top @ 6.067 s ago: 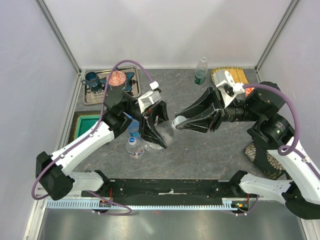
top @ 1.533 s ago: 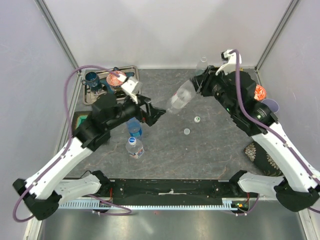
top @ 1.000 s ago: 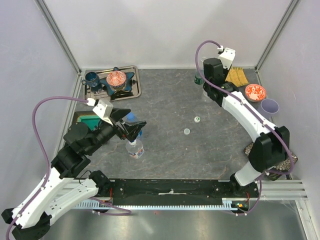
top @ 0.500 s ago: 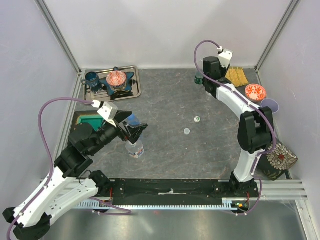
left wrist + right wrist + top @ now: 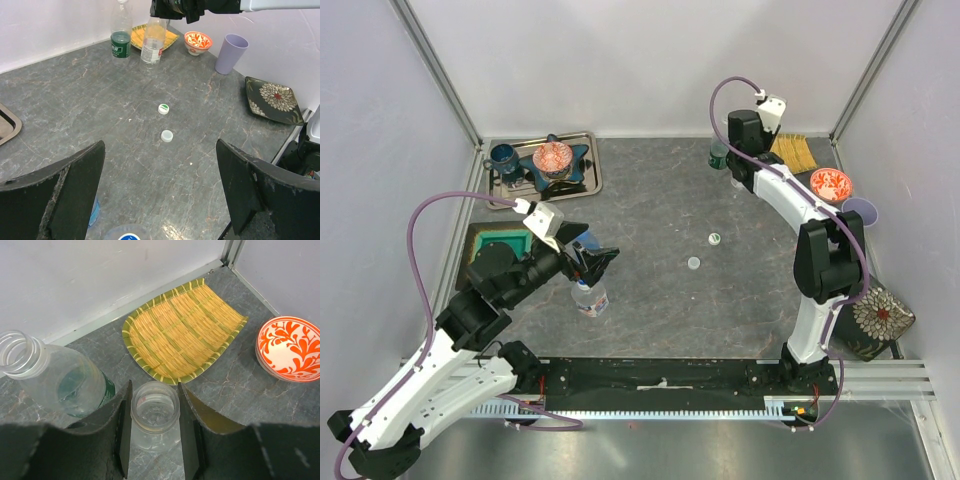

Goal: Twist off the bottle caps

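Observation:
My right gripper (image 5: 155, 416) is shut on the open neck of the plain clear bottle (image 5: 155, 407), which stands upright at the back right. The greenish bottle (image 5: 60, 382), also uncapped, stands just left of it and shows in the top view (image 5: 718, 153). My left gripper (image 5: 160, 172) is wide open and empty, hovering over the capped blue-white label bottle (image 5: 588, 297) and the blue-tinted bottle (image 5: 587, 238), which it partly hides. Two loose caps (image 5: 714, 238) (image 5: 693, 263) lie mid-table.
A woven mat (image 5: 182, 330), an orange bowl (image 5: 290, 347) and a lilac cup (image 5: 860, 211) sit at the back right. A dark floral plate (image 5: 875, 315) lies at the right edge. A metal tray (image 5: 588, 180) is at the back left, a green box (image 5: 492, 243) below it.
My right arm has carried the plain clear bottle to the back right and stood it beside the greenish one. My left arm has drawn back over the two left bottles.

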Tool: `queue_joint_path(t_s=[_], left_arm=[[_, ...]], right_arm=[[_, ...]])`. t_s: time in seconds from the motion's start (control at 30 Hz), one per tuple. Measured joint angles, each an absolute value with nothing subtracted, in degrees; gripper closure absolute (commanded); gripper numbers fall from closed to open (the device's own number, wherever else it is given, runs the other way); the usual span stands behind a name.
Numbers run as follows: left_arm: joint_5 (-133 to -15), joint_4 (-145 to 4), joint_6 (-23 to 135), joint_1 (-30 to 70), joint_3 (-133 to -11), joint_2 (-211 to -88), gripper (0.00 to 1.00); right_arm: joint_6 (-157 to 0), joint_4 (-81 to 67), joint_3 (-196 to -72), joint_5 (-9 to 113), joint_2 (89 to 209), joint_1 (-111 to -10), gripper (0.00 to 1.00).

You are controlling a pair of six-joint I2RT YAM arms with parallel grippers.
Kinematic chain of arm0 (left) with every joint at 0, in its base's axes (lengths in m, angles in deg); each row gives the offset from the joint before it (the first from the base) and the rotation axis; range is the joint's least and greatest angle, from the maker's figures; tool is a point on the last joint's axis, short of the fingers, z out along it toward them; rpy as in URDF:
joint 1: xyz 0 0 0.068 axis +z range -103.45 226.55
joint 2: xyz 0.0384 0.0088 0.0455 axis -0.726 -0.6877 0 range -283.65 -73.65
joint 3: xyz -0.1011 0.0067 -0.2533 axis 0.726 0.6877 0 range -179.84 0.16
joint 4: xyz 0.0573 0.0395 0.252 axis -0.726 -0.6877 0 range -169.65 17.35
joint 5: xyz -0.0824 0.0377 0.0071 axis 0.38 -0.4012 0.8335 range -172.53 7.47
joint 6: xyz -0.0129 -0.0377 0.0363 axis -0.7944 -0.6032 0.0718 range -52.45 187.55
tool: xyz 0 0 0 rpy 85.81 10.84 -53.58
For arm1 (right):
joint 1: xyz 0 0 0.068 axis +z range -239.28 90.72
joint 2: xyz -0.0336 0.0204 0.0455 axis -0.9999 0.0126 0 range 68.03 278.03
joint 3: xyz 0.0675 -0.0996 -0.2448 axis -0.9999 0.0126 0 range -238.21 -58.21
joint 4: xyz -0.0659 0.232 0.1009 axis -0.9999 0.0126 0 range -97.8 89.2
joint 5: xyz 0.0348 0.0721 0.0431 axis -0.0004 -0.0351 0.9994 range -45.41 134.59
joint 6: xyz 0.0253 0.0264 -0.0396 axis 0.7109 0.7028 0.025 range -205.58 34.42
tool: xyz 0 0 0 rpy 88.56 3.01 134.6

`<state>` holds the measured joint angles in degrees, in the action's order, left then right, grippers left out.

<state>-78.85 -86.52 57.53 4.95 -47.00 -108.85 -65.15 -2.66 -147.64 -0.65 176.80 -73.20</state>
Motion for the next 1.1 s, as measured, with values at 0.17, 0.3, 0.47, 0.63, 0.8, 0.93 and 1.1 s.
queue_joint_path(t_s=[0.17,0.3,0.47,0.63,0.8,0.93,1.1], left_arm=[[-78.39,-86.19,57.61,4.95,-47.0,-108.87,0.03],[-77.87,-86.17,57.61,4.97,-47.0,-108.87,0.02],[-77.65,-86.19,57.61,4.97,-46.97,-108.87,0.02],[-77.43,-86.21,57.61,4.97,-46.95,-108.87,0.02],[-77.38,-86.24,57.61,4.97,-46.93,-108.8,0.02],[-77.25,-86.24,57.61,4.95,-46.93,-108.72,0.02],[-76.49,-86.26,57.59,4.95,-46.93,-108.72,0.02]], right_arm=[[-64.54,-0.82,-148.54,0.8,176.8,-73.73,0.54],[-64.23,1.06,-149.37,1.54,176.8,-73.77,0.46],[-64.08,3.03,-149.54,2.46,176.78,-73.77,0.39],[-64.08,4.14,-149.54,2.92,176.78,-73.77,0.36],[-63.91,4.8,-149.72,3.66,176.78,-73.77,0.33],[-63.86,5.43,-150.33,3.92,176.78,-73.75,0.29],[-63.84,6.22,-150.66,4.47,176.74,-73.77,0.25]])
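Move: Directly below the right hand, its middle some 8 cm down, is the clear opened bottle that its fingers still hold by the upper part. From this hand, the green-label bottle is about 8 cm farther out and 5 cm to the left, the woven mat about 10 cm ahead and 14 cm to the right, and the red-patterned bowl level with it, some 26 cm to the right. From the left hand, the clear bottle lies roughly 34 cm ahead and 40 cm to the right. Letting go of the clear bottle beside the green-label one, the right hand spreads its fingers from under half open to nearly three quarters, so that the pads come away from both sides of the bottle. The hand itself all but stays in place over it, settling only about 1 cm down and tipping its fingers some 5 degrees farther towards the table. ##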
